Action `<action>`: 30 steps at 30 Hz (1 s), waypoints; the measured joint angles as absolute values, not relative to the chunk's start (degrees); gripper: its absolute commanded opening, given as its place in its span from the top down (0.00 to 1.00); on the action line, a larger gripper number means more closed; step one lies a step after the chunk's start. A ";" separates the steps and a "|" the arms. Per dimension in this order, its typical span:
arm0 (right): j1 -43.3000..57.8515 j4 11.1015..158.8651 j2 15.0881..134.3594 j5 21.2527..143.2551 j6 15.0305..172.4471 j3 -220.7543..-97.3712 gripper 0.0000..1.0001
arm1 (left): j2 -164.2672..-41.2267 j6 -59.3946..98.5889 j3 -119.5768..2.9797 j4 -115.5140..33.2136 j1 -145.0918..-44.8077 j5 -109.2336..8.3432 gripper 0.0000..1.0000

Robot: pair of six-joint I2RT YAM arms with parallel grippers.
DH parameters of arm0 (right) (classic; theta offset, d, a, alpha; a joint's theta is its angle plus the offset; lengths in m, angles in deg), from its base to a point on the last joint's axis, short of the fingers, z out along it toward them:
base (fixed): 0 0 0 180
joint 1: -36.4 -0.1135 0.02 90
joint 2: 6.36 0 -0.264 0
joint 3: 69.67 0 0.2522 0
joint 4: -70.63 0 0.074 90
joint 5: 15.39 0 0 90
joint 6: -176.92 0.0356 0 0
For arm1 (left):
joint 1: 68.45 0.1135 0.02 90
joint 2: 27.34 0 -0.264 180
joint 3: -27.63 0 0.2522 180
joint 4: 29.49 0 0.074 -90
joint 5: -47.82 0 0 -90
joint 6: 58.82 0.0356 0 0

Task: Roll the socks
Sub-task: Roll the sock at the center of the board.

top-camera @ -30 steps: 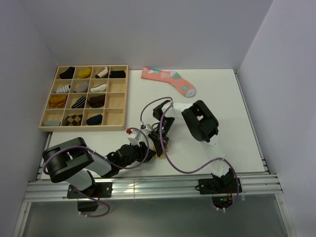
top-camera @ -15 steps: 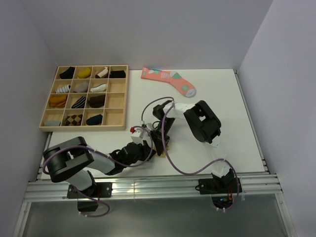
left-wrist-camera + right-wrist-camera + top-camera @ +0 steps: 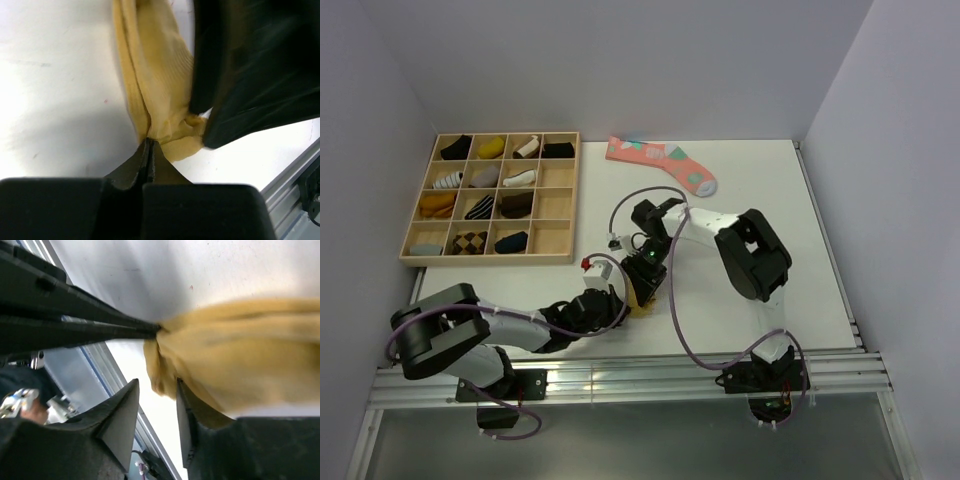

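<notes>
A mustard-tan sock (image 3: 156,75) lies bunched on the white table near the front edge, mostly hidden under both grippers in the top view (image 3: 642,300). My left gripper (image 3: 149,143) is shut, its tips pinching a fold at the sock's near end. From the right wrist view those left fingers (image 3: 75,320) come in from the left to the fold. My right gripper (image 3: 156,390) is open above the sock (image 3: 240,350), one finger (image 3: 187,405) resting against the cloth. In the top view the left gripper (image 3: 623,300) and right gripper (image 3: 645,283) meet tip to tip.
A wooden compartment tray (image 3: 555,243) with several rolled socks stands at the back left. A long pink sock (image 3: 665,165) lies at the back centre. Purple cables (image 3: 672,325) loop over the table. The metal rail (image 3: 620,378) runs just beyond the sock's near end.
My left gripper has closed onto the mustard sock's end. My right gripper has opened and let go of the cloth, and its arm has shifted a little right.
</notes>
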State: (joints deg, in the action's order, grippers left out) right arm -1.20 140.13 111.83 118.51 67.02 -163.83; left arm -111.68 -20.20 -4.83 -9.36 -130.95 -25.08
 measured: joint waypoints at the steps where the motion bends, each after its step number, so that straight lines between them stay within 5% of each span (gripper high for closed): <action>1: -1.20 139.63 110.54 117.84 67.50 -163.37 0.55 | -110.78 -20.68 -4.83 -10.70 -130.95 -25.08 1.00; 22: 1.33 117.03 76.64 102.60 67.18 -141.56 0.60 | -100.79 -29.99 -8.35 -33.23 -120.66 -40.01 1.00; 30: -11.93 105.58 66.44 94.67 59.92 -129.78 0.59 | -102.19 -33.12 -8.26 -34.04 -116.04 -51.03 1.00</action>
State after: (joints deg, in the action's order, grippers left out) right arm -11.93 105.58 66.44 94.67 59.92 -129.78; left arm -102.19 -33.12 -8.26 -34.04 -116.04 -51.03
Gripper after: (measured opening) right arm 0.403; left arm 0.012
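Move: The left fingers are already shut on the near-left corner of the folded yellow sock, whose middle lies about 4 cm ahead and 4 cm to their right, 1 cm below. From the half-open right hand, the sock's middle is some 3 cm ahead, 1 cm left and 3 cm below. Far off, the sock tray's middle lies roughly 34 cm ahead and 40 cm left of the left hand, and the pink sock 45 cm ahead and 11 cm right of it. Upward and forward, the right hand pulls clear of the yellow sock, rising about 7 cm and drifting right, then swings back and a little left; its fingers stay half open while the wrist turns from pointing back to down and slightly forward. The left hand keeps its pinch on the corner, drags it left about 3 cm, then eases back while its fingertips tip down some 25 degrees. ##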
